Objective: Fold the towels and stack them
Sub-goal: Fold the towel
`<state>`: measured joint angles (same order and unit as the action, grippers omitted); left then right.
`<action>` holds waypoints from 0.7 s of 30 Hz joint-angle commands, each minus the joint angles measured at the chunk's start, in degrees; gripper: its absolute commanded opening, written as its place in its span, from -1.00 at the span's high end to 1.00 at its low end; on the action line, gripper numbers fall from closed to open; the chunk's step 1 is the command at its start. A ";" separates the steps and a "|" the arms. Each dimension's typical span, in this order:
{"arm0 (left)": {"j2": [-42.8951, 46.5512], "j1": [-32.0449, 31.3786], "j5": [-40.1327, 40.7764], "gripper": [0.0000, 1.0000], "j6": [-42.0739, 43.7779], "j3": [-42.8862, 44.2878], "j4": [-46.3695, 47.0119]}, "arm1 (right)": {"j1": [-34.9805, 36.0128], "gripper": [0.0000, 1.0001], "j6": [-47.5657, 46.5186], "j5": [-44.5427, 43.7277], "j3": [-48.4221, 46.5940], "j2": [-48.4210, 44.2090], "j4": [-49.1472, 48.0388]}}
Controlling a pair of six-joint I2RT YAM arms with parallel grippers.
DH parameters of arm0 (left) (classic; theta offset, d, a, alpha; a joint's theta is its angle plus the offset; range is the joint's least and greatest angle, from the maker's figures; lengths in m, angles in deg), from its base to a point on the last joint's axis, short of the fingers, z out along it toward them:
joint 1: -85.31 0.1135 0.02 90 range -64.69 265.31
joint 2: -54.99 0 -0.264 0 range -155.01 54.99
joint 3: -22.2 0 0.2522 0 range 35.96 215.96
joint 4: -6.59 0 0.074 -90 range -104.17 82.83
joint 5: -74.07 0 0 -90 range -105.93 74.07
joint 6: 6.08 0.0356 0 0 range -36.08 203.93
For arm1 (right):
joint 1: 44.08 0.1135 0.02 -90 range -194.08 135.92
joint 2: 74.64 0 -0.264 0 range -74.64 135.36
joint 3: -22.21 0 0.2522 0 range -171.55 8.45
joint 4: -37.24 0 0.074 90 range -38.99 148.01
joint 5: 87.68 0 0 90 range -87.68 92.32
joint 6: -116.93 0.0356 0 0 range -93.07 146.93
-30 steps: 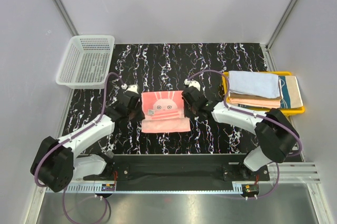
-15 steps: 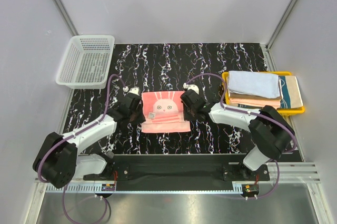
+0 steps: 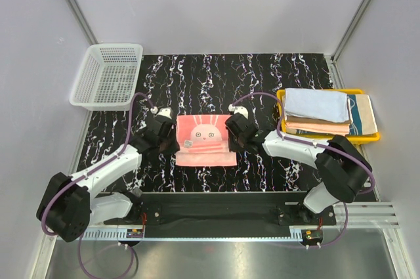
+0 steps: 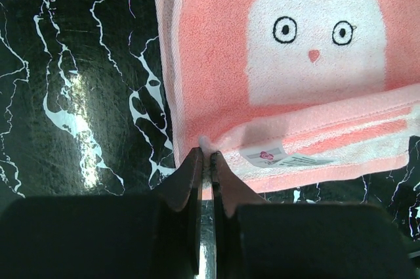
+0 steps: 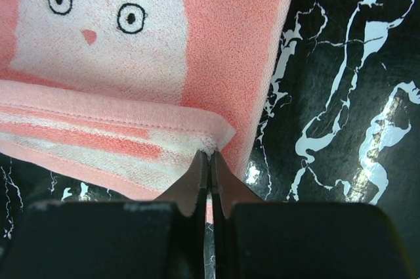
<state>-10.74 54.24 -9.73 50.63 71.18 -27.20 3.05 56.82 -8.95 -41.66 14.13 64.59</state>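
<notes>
A coral pink towel point(image 3: 205, 136) with a white rabbit face lies in the middle of the black marbled table. Its near edge is lifted and turned over onto itself, showing a care label point(image 4: 289, 158). My left gripper point(image 3: 172, 141) point(image 4: 205, 155) is shut on the towel's point(image 4: 308, 75) near left corner. My right gripper point(image 3: 233, 136) point(image 5: 210, 154) is shut on the near right corner of the towel point(image 5: 111, 49). More towels lie folded and stacked at the right: light blue point(image 3: 315, 104) on top, pale peach point(image 3: 314, 125) below, teal-and-cream point(image 3: 363, 113) beside.
The folded stack rests on a yellow tray point(image 3: 373, 137) at the table's right edge. A white mesh basket point(image 3: 105, 48) stands at the back left. Grey walls close in the table at the back and on both sides.
Both grippers stay shut on the towel's near corners. The right gripper has shifted slightly left and nearer; the folded edge has barely moved.
</notes>
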 commanded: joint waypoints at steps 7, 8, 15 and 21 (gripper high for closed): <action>-1.15 -0.13 -1.10 0.74 0.16 -1.65 3.16 | 0.85 0.74 1.49 -0.51 2.90 -1.41 -1.46; -1.06 -0.13 -1.36 0.71 0.16 -1.74 2.98 | 0.85 0.70 1.49 -0.42 3.17 -2.10 -1.54; 1.92 -0.04 0.31 0.41 1.57 0.98 -0.97 | 0.94 0.19 1.66 -0.16 3.88 -6.41 0.39; 4.04 -0.13 0.66 0.33 2.27 4.76 -3.26 | 0.85 0.13 0.61 -4.11 0.29 -7.74 3.11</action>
<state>-8.52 54.13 -10.32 51.57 71.77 -30.83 3.40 58.06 -9.56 -37.96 7.24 66.25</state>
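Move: Both hands already pinch the ends of the pink towel's raised hem. The resting spot on the cloth beneath lies 1 cm back and 2 cm below the left hand, and 2 cm back, 1 cm right and 2 cm below the right. From the left hand the rabbit face is about 5 cm ahead and 10 cm right, from the right hand 5 cm ahead and 9 cm left; the towel's near edge is some 4 cm straight back of either. Both hands let go of the pinched hem ends as they lower them onto the towel: each sinks about 1.5 cm while easing back towards the base, the right also a little to its right. The fingers spread on the way down, the right's wider, then both hands lift 2 to 3 cm, right slightly higher, wrists barely turning. ##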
